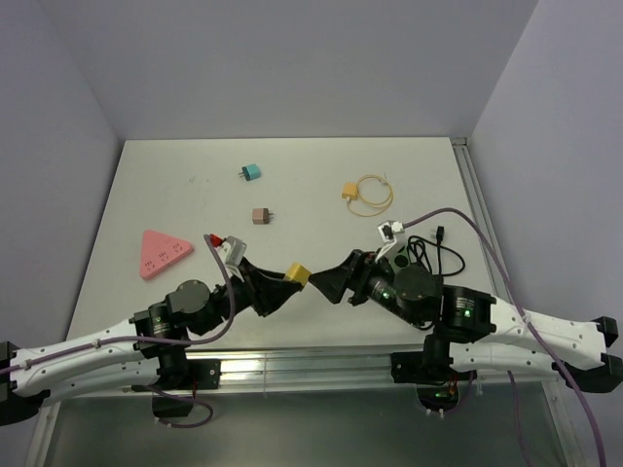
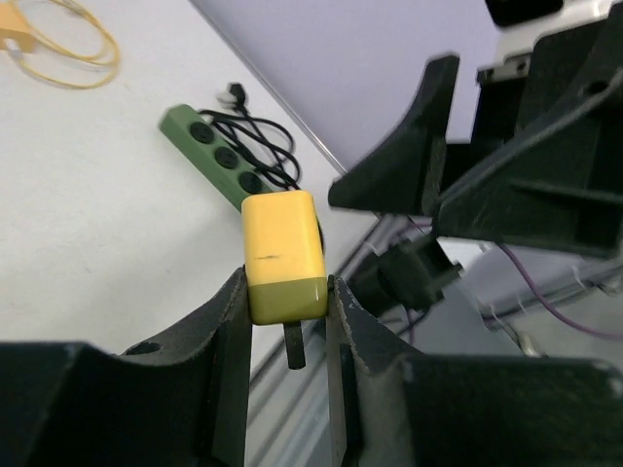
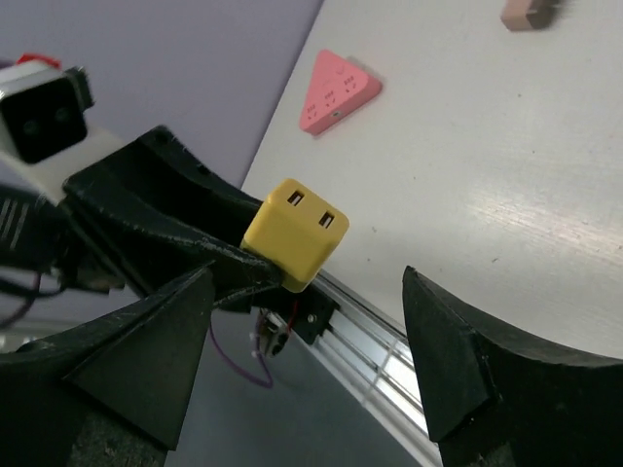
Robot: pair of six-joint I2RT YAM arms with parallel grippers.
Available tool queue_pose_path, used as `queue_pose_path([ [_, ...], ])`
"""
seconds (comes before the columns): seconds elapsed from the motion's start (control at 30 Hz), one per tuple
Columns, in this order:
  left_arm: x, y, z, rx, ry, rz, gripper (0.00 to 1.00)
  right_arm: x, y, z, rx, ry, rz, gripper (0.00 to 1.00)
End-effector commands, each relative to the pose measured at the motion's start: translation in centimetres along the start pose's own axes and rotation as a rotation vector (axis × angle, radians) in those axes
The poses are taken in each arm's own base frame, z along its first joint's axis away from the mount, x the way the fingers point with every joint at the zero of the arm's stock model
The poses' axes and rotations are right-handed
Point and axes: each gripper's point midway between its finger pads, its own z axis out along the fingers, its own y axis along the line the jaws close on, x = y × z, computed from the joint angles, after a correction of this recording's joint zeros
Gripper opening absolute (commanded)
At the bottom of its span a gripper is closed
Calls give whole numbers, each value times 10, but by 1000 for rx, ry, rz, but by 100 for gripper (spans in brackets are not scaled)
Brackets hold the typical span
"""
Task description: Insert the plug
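Note:
My left gripper (image 1: 289,284) is shut on a yellow plug (image 1: 298,273) and holds it above the table's front edge. In the left wrist view the plug (image 2: 282,255) sits between the fingers with one dark prong pointing back toward the wrist. In the right wrist view the plug (image 3: 294,232) shows two slots on its end face. My right gripper (image 1: 329,283) is open and empty, facing the plug at close range, with its jaws wide on either side (image 3: 307,355). A green power strip (image 2: 219,161) lies on the table, mostly hidden under the right arm in the top view (image 1: 399,257).
A pink triangular socket block (image 1: 164,253) lies at the left. A teal plug (image 1: 251,173) and a brown plug (image 1: 261,215) lie further back. A yellow coiled cable (image 1: 366,195) lies at the back right. A black cable (image 1: 440,255) is beside the strip.

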Motion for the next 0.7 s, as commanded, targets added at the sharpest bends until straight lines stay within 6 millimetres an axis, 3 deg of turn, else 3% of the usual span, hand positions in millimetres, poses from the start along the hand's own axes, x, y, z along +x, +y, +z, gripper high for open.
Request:
queue_pose_path([
  [0.0, -1, -34, -16, 165, 62, 9, 0, -8, 11, -28, -126, 24, -199, 84],
  [0.17, 2, -80, -35, 404, 154, 18, 0, 19, 45, -56, -401, 178, -333, 78],
  [0.33, 11, -123, -59, 670, 251, 29, 0, 27, 59, -70, -494, 242, -359, 73],
  [0.47, 16, -134, -69, 775, 270, 14, 0, 45, 73, -87, -637, 340, -392, 70],
  [0.67, 25, -137, -70, 815, 309, 6, 0, 55, 82, -94, -728, 375, -370, 57],
])
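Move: I already hold the yellow plug in my left fingertips, its middle some 2 cm right of and 1 cm ahead of that hand's point. From my open, empty right hand it lies about 7 cm left, 2 cm ahead and 2 cm lower. Well below on the table, the brown plug is roughly 38 cm ahead of and 20 cm left of my right hand; the green power strip is about 18 cm ahead and 22 cm right. I draw both hands back towards my bases, about 12 cm, rising 3 to 5 cm, and swing them to face each other: left clockwise, right counter-clockwise, some 40 degrees each. My left keeps its pinch on the yellow plug and presents the slotted face, while my right levels out in front of it and partly closes, no contact visible yet. ##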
